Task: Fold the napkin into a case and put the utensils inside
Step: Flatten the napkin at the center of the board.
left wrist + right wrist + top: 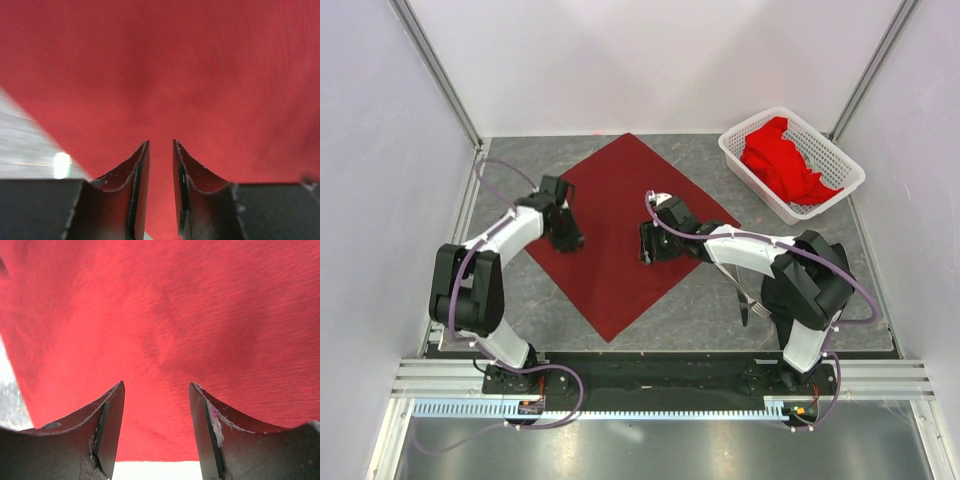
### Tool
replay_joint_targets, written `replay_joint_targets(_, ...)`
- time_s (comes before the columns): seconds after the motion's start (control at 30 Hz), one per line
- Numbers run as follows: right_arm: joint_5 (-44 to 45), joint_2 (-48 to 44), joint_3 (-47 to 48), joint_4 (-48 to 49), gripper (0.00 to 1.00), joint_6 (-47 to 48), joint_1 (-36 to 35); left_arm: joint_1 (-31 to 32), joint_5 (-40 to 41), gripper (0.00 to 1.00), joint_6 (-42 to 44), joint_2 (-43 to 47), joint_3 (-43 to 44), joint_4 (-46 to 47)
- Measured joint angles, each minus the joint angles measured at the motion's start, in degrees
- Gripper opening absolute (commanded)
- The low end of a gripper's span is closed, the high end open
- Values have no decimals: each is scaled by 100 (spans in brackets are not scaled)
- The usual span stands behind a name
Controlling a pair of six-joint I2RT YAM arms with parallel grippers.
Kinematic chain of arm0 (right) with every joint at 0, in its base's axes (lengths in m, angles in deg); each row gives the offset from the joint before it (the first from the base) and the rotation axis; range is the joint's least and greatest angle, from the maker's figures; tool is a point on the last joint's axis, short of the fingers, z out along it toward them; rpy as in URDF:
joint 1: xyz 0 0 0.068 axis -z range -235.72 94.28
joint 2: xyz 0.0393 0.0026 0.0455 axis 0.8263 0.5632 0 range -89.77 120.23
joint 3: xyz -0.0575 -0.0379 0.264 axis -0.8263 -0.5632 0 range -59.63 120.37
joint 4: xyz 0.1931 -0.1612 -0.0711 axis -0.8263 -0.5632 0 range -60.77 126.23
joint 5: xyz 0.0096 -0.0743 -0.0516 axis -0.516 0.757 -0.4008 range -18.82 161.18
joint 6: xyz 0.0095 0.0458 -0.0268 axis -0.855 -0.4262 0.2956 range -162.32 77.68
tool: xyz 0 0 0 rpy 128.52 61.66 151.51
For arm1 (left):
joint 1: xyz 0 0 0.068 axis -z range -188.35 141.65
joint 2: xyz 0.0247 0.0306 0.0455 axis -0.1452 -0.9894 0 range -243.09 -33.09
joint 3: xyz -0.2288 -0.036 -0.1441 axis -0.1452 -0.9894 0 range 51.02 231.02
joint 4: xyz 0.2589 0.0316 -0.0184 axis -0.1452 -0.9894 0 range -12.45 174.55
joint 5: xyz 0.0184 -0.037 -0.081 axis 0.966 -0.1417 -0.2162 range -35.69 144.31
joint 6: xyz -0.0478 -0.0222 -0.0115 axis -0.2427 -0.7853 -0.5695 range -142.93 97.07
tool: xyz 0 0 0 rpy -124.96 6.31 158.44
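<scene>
The dark maroon napkin (620,200) lies spread flat on the grey table as a diamond, not folded into a case. My left gripper (565,240) hovers low over its left edge, open with a narrow gap and nothing between the fingers (161,145); the napkin (175,75) fills that view. My right gripper (648,245) stands over the napkin's right-centre, open wide and empty (156,385), with the cloth (175,315) below it. A slim silver piece of the utensils (744,305) shows beside the right forearm, mostly in plain view.
A white lattice basket (745,160) holding a crumpled bright red cloth (785,160) stands at the back right. White walls close in the table on three sides. The arm bases sit along the near edge.
</scene>
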Motion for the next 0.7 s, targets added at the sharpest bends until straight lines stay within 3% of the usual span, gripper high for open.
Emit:
replay_joint_targets(0.2, 275, 94, 168, -186, 64, 98, 168, 319, -658, 32, -883, 334, -1550, 647)
replay_joint_targets(0.37, 540, 245, 236, -334, 65, 219, 170, 297, -942, 33, -1303, 837, -2247, 1073)
replay_joint_targets(0.7, 754, 710, 573, -358, 66, 378, 168, 326, -1486, 37, -1906, 2922, -3727, 1045)
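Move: From the left hand, the napkin's near-left edge runs about 14 cm back, almost in line sideways and 6 cm below; its near corner is some 24 cm back and 9 cm right, its middle roughly 14 cm right and 2 cm ahead. From the right hand, the napkin's middle lies about 4 cm ahead, 4 cm left and 5 cm below, its right corner 7 cm ahead and 21 cm right, the fork and knife 10 cm back and 24 cm right. Bring the left gripper down about 5 cm to the napkin while drawing it back and a little right, then draw it along the near-left edge towards the near corner, nearly 15 cm back in all, rolling its left side down some 20 degrees and easing up slightly at the end. Meanwhile edge the right gripper forward and right, then lower it towards the cloth near the middle. Keep both grippers' openings as they are. ##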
